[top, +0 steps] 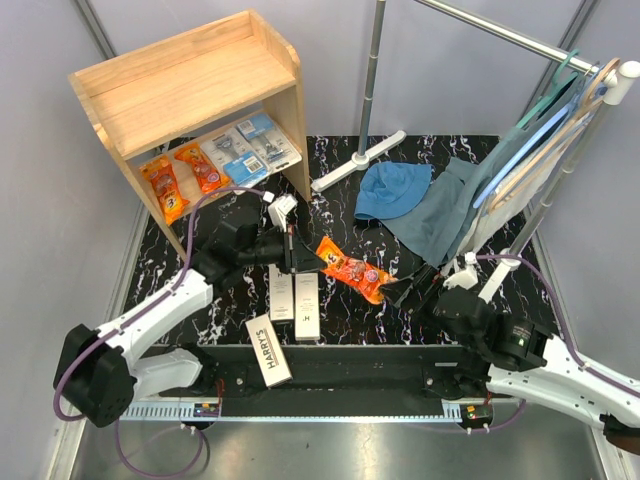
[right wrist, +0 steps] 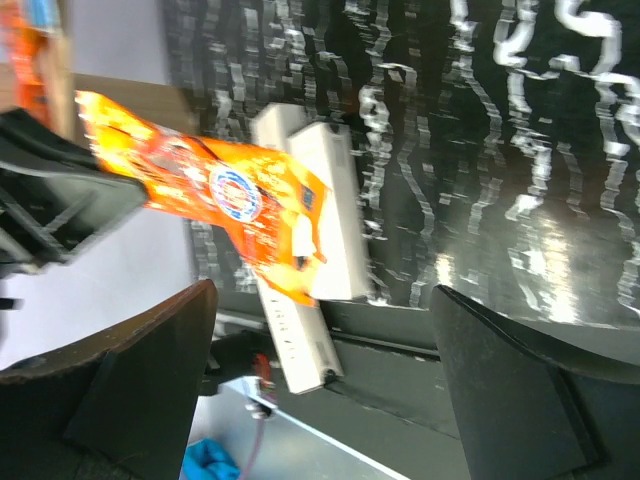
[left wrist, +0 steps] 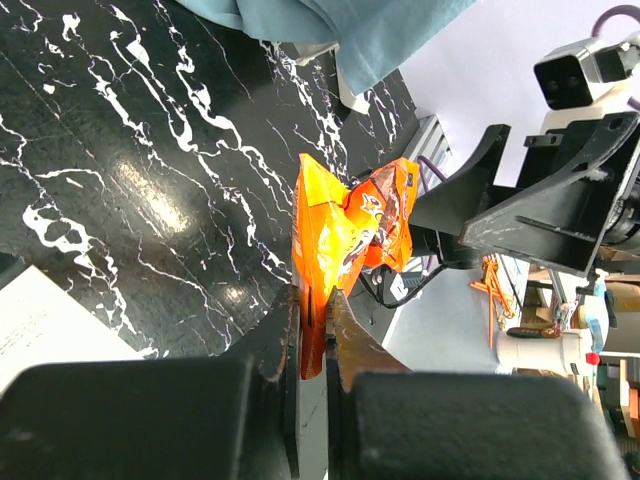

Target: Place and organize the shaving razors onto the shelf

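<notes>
My left gripper [top: 312,262] [left wrist: 312,300] is shut on one end of a shiny orange razor pack [top: 352,270] [left wrist: 345,225], which it holds above the middle of the black marble table. My right gripper [top: 408,290] [right wrist: 322,290] stands open just beyond the pack's other end, with nothing between its fingers. Two white Harry's boxes [top: 294,298] [right wrist: 330,220] lie side by side to the left of the pack, and a third [top: 268,350] lies at the near edge. The light-wood shelf [top: 190,80] stands at the back left. Its lower level carries two orange packs [top: 180,177] and blue blister packs [top: 250,145].
A metal clothes rack [top: 372,70] stands at the back right, its white foot [top: 358,160] on the table. Hangers with blue-grey garments [top: 520,160] hang from it, and blue cloths [top: 393,190] lie beside the foot.
</notes>
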Available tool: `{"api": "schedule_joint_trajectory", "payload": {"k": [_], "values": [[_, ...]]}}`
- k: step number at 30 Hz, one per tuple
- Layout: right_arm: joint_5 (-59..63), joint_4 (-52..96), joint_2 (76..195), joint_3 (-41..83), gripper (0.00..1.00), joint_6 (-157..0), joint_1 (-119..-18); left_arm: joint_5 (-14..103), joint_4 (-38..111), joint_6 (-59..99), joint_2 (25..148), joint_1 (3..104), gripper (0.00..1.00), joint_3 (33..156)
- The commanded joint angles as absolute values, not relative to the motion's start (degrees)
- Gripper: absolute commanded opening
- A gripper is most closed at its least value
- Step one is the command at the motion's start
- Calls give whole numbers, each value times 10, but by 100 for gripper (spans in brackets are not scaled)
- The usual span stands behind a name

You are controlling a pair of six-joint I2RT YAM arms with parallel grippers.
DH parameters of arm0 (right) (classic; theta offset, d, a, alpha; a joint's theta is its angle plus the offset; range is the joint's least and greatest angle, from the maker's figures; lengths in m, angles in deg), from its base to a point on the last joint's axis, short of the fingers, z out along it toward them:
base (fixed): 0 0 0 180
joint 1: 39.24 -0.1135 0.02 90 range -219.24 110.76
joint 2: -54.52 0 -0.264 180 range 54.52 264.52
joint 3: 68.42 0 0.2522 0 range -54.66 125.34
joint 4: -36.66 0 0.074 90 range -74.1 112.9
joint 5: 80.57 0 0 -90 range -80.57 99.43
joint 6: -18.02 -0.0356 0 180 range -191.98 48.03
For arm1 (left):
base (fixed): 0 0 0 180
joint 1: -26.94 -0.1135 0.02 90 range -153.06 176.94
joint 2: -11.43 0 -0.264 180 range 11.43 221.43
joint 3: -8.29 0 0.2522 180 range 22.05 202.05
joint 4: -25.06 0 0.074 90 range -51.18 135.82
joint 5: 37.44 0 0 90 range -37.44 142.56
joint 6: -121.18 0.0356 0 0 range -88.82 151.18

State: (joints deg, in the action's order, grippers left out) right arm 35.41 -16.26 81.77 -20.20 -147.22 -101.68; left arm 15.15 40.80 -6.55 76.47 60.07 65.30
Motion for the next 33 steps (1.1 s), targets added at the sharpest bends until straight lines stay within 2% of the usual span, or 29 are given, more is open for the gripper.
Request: {"api": "schedule_joint_trajectory", "payload": {"k": [1,9,16,29,33], "values": [[349,-64,799,-214,96,-1464,-1014,133,407,-69,728,596,0,637],[316,23,830,-250,94,-1469,-1014,115,372,-96,711,589,0,618],[313,68,845,-272,84,-1472,-1014,95,338,-122,700,583,0,598],[321,124,850,-300,58,-1473,-1014,64,322,-135,679,583,0,577],[325,131,840,-306,46,-1471,-1014,60,321,-137,679,584,0,571]]}}
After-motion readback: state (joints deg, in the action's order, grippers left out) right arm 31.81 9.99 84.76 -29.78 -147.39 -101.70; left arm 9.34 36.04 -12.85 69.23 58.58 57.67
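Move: The orange razor bag, its near end still pinched by the left hand, has its middle about 9 cm left and 4 cm ahead of the open right hand, at roughly its height. From the left hand that middle lies some 7 cm right, 2 cm back and 2 cm down. The nearer white box stands on the table about 18 cm left, 5 cm back and 14 cm below the right hand; its twin is 6 cm farther left and 2 cm farther out. Right hand goes about 5 cm left, half-closing around the bag's free end; left hand draws it back 3 cm. ##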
